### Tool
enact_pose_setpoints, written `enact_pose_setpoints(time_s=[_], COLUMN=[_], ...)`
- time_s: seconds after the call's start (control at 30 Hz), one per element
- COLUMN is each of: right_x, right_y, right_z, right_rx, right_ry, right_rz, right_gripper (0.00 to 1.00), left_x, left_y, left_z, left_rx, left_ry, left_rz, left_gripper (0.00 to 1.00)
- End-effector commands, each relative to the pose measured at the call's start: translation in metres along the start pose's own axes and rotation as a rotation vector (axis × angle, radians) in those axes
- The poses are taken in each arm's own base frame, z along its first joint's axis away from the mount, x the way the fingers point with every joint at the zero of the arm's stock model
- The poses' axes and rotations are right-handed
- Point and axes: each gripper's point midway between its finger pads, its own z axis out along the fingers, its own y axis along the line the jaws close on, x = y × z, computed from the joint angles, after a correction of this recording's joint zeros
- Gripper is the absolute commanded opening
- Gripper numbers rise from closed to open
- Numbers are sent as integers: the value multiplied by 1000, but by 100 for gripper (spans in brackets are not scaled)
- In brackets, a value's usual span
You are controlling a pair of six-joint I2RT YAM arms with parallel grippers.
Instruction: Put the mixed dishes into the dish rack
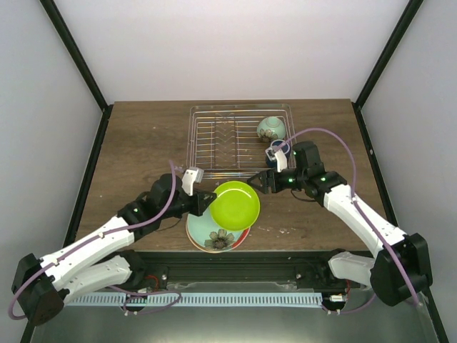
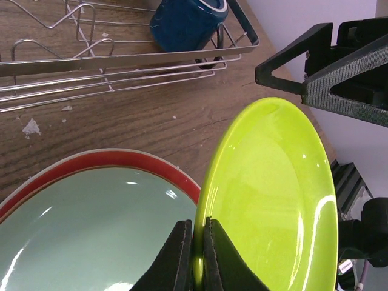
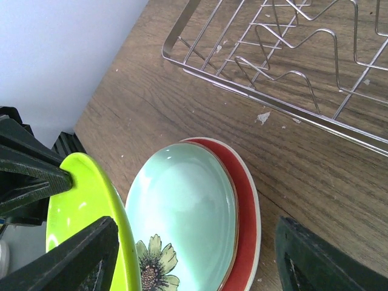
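Note:
The lime-green plate stands tilted on edge over the table, and my left gripper is shut on its left rim. In the left wrist view both pads pinch that plate's rim. Under it the teal floral plate lies flat on a red plate, with a pale rim showing beneath. My right gripper hangs open at the lime plate's upper right edge. In the right wrist view its left finger sits by the lime plate. The dish rack holds the mint bowl and the blue mug.
The rack's wire side runs just beyond the flat plates. A strip of bare wooden table lies between the rack and the plates. The mug sits in the rack's near right corner.

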Motion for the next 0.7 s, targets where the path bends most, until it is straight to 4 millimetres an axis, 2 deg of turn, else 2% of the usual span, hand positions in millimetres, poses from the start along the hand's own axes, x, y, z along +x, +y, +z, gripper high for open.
enact_pose_setpoints(time_s=[0.0, 0.2, 0.4, 0.57, 0.67], right_x=[-2, 8, 24, 31, 30], right_y=[13, 20, 26, 27, 28], right_z=[-2, 5, 18, 26, 28], right_rx=[-52, -137, -207, -239, -250], right_ry=[-12, 22, 86, 117, 119], right_rz=[-29, -18, -13, -10, -21], right_gripper=[71, 71, 63, 45, 27], left_x=[-3, -8, -17, -25, -29], left_y=[-3, 2, 5, 3, 4], left_z=[-1, 3, 11, 16, 20], left_rx=[20, 19, 30, 35, 29], left_ry=[-13, -23, -34, -49, -51], left_rz=[11, 4, -6, 0, 0], left_gripper=[0, 0, 0, 0, 0])
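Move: The left fingers already grip the left rim of the lime plate, whose middle is about 6 cm to this hand's right, 2 cm back and 3 cm lower. From the open, empty right hand that middle lies some 6 cm left, 5 cm back and 3 cm down. The pale green plate, resting on the red one, is about 12 cm left, 5 cm back and 14 cm below the right hand; the blue mug is roughly 16 cm ahead, 7 cm right and 9 cm down. The right hand eases back, left and down, about 4 cm in all, onto the far right rim of the lime plate, turning some 10 degrees counter-clockwise and tipping slightly, while its wide-open fingers close to about half that gap, one over the plate's face and the other beyond the rim, though a pinch can't be made out yet. The left hand keeps its grip on the left rim and carries the plate roughly 2 cm forward and a little down, so it meets the incoming fingers. ##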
